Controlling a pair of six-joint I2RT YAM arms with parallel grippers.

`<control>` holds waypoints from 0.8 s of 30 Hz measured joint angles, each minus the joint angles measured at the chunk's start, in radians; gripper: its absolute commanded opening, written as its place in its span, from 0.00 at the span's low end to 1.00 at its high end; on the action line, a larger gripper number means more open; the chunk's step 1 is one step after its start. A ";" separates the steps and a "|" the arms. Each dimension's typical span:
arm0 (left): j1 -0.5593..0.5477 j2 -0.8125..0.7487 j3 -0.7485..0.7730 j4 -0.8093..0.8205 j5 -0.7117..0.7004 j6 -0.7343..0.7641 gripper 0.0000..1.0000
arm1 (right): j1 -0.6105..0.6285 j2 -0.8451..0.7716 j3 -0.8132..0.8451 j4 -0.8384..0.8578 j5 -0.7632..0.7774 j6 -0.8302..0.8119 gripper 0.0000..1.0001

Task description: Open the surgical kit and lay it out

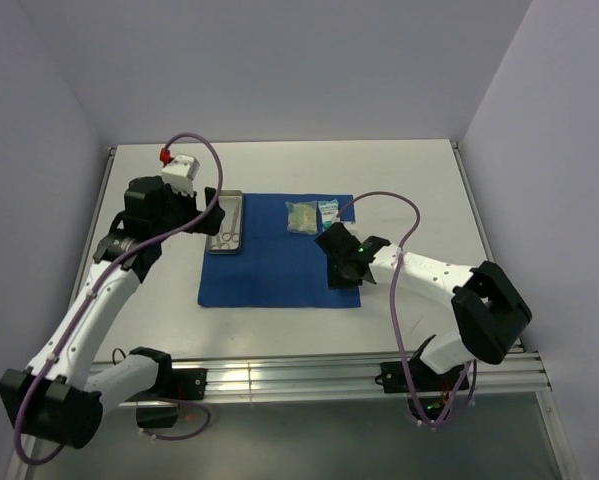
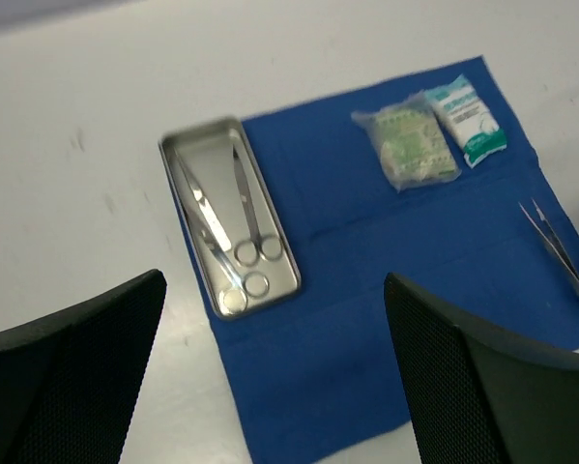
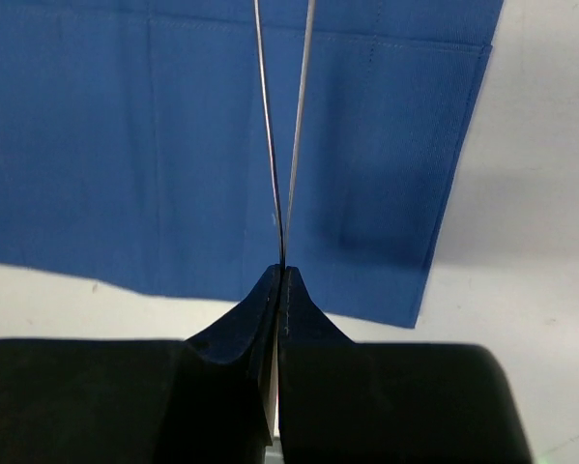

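The surgical kit's royal-blue cloth (image 1: 279, 275) lies spread flat on the table. A small steel tray (image 2: 200, 147) sits on its left edge with two ring-handled scissors (image 2: 247, 208) inside. At the cloth's far right corner lie a whitish packet (image 2: 413, 147) and a green-printed packet (image 2: 469, 118). My left gripper (image 2: 275, 285) is open above the tray's near end, holding nothing. Over the cloth's right side my right gripper (image 3: 281, 275) is shut on thin tweezers (image 3: 281, 145), whose two arms point away from it. The left wrist view catches those tweezers (image 2: 557, 247) at its right edge.
Grey walls enclose the white table (image 1: 409, 180) on three sides. An aluminium rail (image 1: 359, 372) runs along the near edge by the arm bases. Purple cables (image 1: 404, 215) loop above both arms.
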 measured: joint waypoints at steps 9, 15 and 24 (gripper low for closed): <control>0.164 0.122 0.014 -0.100 0.161 -0.165 0.99 | -0.016 0.070 -0.002 0.082 0.010 0.042 0.00; 0.177 0.129 0.014 -0.110 0.208 -0.172 0.99 | -0.043 0.103 -0.019 0.110 -0.008 0.038 0.00; 0.189 0.156 0.018 -0.119 0.230 -0.170 0.99 | -0.079 0.110 -0.021 0.120 -0.043 0.015 0.00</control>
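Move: The right hand, holding the tweezers with their tips ahead, is bound for the bare right part of the blue cloth, about 5 cm ahead and 5 cm below. From that hand the small gauze packet lies roughly 20 cm ahead and 1 cm left, the cotton packet 18 cm ahead and 7 cm left. The left hand, empty, has the tray about 7 cm ahead, straight in line and some 26 cm below, the scissors' rings 3 cm ahead, 1 cm right. Still pinching the tweezers in shut fingers, the right hand sinks about 3 cm towards the right part of the cloth while easing some 2 cm forward, then nearly stops low over it, its wrist turning only slightly. Wide open and empty, the left hand drops about 6 cm towards the tray, drifting a little left early on, and tips its fingers further down by some 20 degrees. ##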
